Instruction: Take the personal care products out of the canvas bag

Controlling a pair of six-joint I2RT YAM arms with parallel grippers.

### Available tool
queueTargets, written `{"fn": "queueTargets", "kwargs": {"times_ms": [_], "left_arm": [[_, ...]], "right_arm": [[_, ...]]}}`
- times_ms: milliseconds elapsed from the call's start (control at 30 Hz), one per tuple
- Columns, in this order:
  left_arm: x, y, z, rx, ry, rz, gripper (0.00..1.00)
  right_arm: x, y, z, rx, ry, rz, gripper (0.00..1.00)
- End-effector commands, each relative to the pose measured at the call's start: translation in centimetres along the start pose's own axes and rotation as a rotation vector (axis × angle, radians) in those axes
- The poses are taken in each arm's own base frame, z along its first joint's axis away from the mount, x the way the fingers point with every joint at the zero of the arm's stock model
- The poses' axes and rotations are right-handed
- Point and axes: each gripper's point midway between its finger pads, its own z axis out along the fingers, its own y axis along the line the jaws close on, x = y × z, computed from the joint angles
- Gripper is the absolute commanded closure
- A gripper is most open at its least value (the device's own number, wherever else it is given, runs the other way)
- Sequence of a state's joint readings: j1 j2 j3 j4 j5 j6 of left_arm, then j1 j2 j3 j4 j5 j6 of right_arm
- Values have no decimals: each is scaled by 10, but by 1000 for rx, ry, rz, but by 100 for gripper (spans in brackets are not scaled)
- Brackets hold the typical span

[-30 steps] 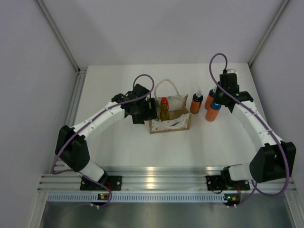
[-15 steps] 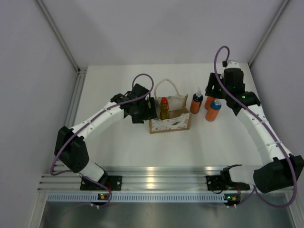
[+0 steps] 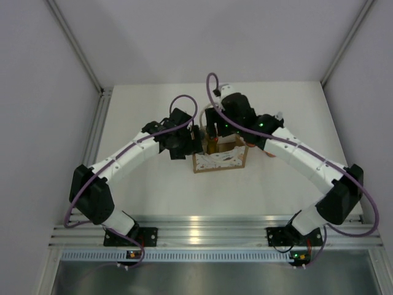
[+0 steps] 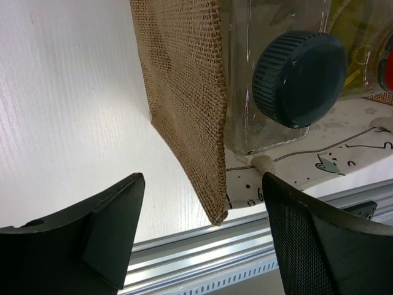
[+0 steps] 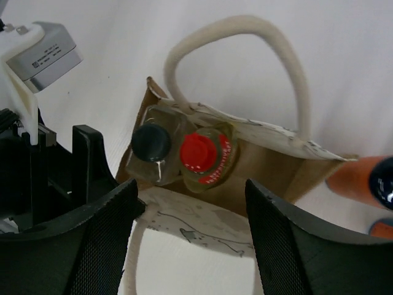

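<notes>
The canvas bag (image 5: 270,175) stands upright at mid-table (image 3: 219,161). Two personal care products are inside it: a pale bottle with a dark grey cap (image 5: 151,142) and an amber bottle with a red cap (image 5: 202,152). My right gripper (image 5: 193,243) hovers open directly above the bag, holding nothing. In the top view it (image 3: 215,130) is over the bag's back left part. My left gripper (image 4: 202,230) is open at the bag's left side, with the burlap wall's (image 4: 184,92) corner between its fingers. An orange bottle with a dark blue cap (image 5: 362,181) stands on the table right of the bag.
A white rope handle (image 5: 288,67) arches over the bag's far side, and another loop (image 5: 132,258) hangs at the front. A second orange bottle (image 5: 384,228) shows at the right edge. White walls close the table on three sides, and an aluminium rail (image 3: 202,230) runs along the near edge.
My right gripper opened and let go of the orange bottle with the light-blue cap at the right. That arm then swung left over the bag. The left arm stayed put.
</notes>
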State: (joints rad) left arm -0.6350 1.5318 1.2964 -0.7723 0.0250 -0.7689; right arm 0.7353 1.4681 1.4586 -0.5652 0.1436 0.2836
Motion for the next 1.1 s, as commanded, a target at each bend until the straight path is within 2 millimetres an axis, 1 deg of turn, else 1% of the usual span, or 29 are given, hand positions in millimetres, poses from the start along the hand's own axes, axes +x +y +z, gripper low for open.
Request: {"fn": "queueTargets", "kwargs": {"times_ms": [0,33,100,167,267,333,367,433,467,667,833,1067], "left_arm": [[-7,-6,-16,21,-39,-19,18],[-5,-5,-15,19,-37,-21,18],[-4,-4,-16,19,-37,-22,18],[-3,-3,-16,18,-36,-25,18],[-2,-1,-16,16,-35,-28,18],[0,0,-17,15,-33,-29,18],[0,1,-16,14,-33,-31,18],[-2,5,-16,-9,-52,-32,18],[-2,5,-15,-10,-51,-34,18],[-2,4,-16,-6,-51,-32,18],[-1,5,-14,-9,-46,-32,17],[-2,4,-15,-7,-46,-28,17]], "right_arm": [[-15,24,11,6,-37,-32,32],[-13,24,20,22,-28,-38,33],[-10,27,26,35,-20,-47,34],[-8,21,35,79,-11,-49,34],[-5,16,41,107,7,-60,35],[-3,16,43,107,13,-64,36],[0,16,46,108,21,-71,39],[2,15,48,115,29,-78,41],[5,14,50,117,36,-82,45],[15,7,57,136,61,-83,53],[22,0,63,153,83,-83,54],[22,-4,66,162,86,-69,63]]}}
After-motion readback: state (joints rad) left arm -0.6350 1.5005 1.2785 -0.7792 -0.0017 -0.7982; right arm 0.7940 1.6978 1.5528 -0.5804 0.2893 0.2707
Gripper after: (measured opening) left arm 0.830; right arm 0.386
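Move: The red-capped bottle stands in the bag about 3 cm ahead and 3 cm to the left of the right hand, its middle some 14 cm below. The clear dark-capped bottle is roughly 6 cm to the left of that bottle and about level with it. The nearest orange bottle stands outside the bag, 15 cm to its right. From the left hand, the red-capped bottle is about 5 cm ahead, 8 cm to the right and 5 cm below. Down by about 6 cm, first with a quick slide left and then easing forward, the right hand sinks to the red cap, its left side dipping some 10 degrees. The fingers narrow from well open to straddle the cap and pinch it as the hand comes to rest. ##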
